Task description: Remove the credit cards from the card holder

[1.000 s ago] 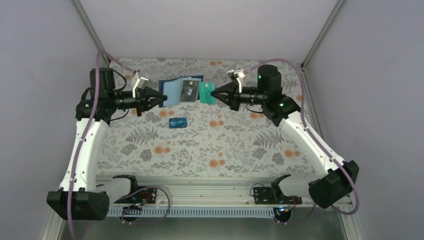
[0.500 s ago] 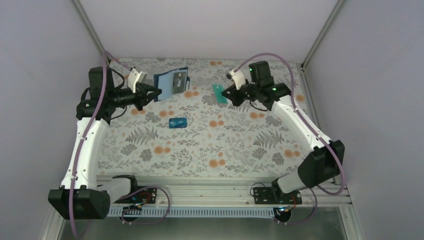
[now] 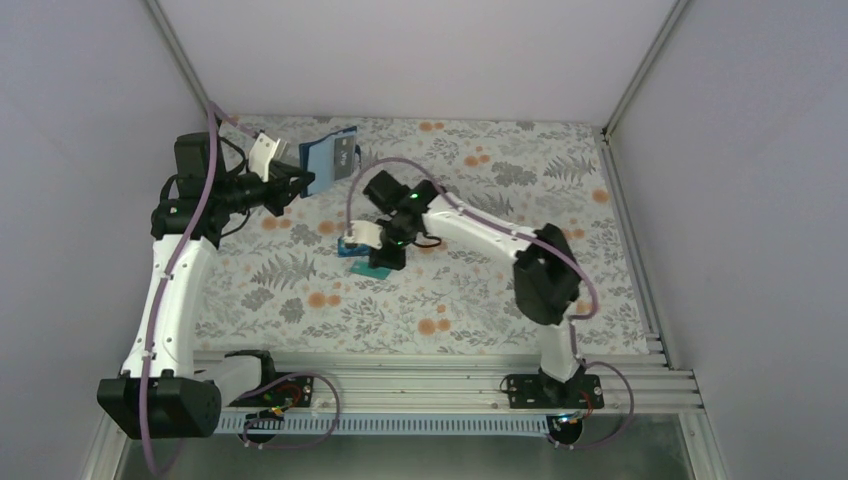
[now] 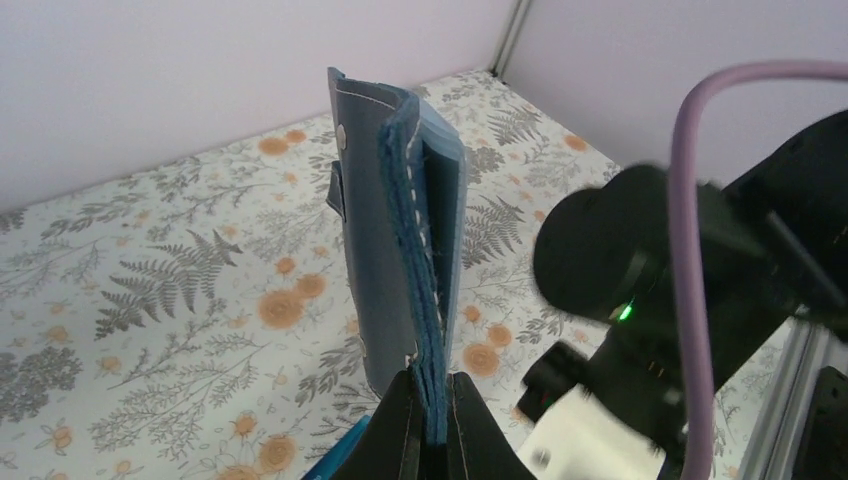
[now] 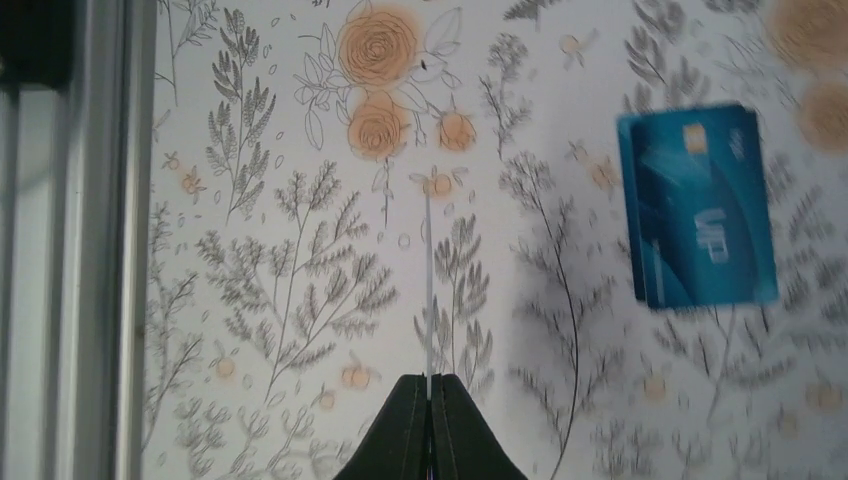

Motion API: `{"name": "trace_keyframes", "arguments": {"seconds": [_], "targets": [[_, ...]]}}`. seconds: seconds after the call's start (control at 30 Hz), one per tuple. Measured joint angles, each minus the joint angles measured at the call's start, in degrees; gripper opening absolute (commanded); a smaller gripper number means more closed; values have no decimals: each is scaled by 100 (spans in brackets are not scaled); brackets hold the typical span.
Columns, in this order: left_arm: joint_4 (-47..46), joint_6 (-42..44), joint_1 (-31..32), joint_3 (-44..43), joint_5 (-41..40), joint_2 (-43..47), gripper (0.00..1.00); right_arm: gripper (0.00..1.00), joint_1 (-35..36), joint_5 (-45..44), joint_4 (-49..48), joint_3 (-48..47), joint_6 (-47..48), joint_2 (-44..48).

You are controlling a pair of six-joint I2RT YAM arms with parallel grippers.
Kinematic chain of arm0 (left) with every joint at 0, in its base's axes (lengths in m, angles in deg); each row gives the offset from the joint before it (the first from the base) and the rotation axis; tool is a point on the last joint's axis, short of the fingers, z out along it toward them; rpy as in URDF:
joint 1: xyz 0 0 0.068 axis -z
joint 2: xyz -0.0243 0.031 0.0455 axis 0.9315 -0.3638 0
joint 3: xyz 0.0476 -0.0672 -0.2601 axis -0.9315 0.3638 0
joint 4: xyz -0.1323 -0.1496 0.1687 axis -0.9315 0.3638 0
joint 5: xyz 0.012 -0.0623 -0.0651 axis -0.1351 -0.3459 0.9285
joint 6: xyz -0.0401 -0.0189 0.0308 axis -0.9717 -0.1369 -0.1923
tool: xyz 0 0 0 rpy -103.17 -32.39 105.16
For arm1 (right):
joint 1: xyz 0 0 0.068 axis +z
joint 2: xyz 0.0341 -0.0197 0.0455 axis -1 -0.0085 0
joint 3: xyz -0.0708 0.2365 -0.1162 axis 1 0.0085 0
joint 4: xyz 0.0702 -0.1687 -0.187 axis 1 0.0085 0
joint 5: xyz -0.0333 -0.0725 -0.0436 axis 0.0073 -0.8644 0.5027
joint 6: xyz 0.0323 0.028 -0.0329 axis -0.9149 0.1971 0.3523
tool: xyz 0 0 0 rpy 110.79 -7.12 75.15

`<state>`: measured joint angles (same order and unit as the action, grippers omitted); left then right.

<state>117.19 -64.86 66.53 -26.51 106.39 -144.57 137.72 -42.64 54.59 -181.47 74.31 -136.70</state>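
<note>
My left gripper (image 3: pixel 306 181) is shut on the lower edge of the navy card holder (image 3: pixel 331 155), which it holds upright above the back left of the table. In the left wrist view the card holder (image 4: pixel 400 240) stands edge-on between the fingers (image 4: pixel 400 425). A dark card (image 3: pixel 346 153) shows in its inner pocket. My right gripper (image 3: pixel 377 261) reaches across to the table's middle left, shut on the teal-green card (image 3: pixel 369 269), which hangs low over the cloth. In the right wrist view that card (image 5: pixel 428 290) is a thin edge-on line. The blue card (image 5: pixel 700 205) lies flat beside it.
A floral cloth (image 3: pixel 480 270) covers the table. The aluminium rail (image 3: pixel 420 385) runs along the near edge, and pale walls (image 3: pixel 420 50) close in the back and sides. The right arm (image 3: pixel 480 228) stretches diagonally over the cloth's middle.
The right arm pulled the teal-green card away from the card holder and swung from the back right down to the middle left, next to the blue card. The left gripper turned the holder slightly.
</note>
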Motion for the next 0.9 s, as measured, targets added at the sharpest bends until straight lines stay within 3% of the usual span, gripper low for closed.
{"name": "trace_keyframes", "arguments": {"seconds": [0.3,0.9], "targets": [[-63,-33,-9,44,-85,-22,2,4,535,-715,1117,-2004,634,-1751],[-105,-96,-11,72,-83,-55,2,4,1222,-1526,1762,-2564,955,-2256]]}}
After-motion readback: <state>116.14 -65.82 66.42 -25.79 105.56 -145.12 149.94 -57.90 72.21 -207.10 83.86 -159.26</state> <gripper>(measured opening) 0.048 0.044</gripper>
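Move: The green card is already pinched in the right gripper, hanging edge-on. Its place is the bare tabletop on the near side of the laid-down blue cards, roughly 6 cm left, 3 cm back and 13 cm below this gripper. The blue cards lie about 11 cm ahead, 9 cm left and 13 cm below; the card holder hangs some 10 cm ahead, 10 cm left and 20 cm higher. From the left gripper that bare spot is about 9 cm back, 6 cm right and 33 cm down. Lower the right gripper about 6 cm while carrying the green card some 4 cm left, then draw it back towards the base on the near side of the blue cards and let it sink slightly at the end. Meanwhile swing the fingers to point almost straight down and turn them nearly 20 degrees counter-clockwise, keeping the pinch. Hold the card holder still with the left gripper. ##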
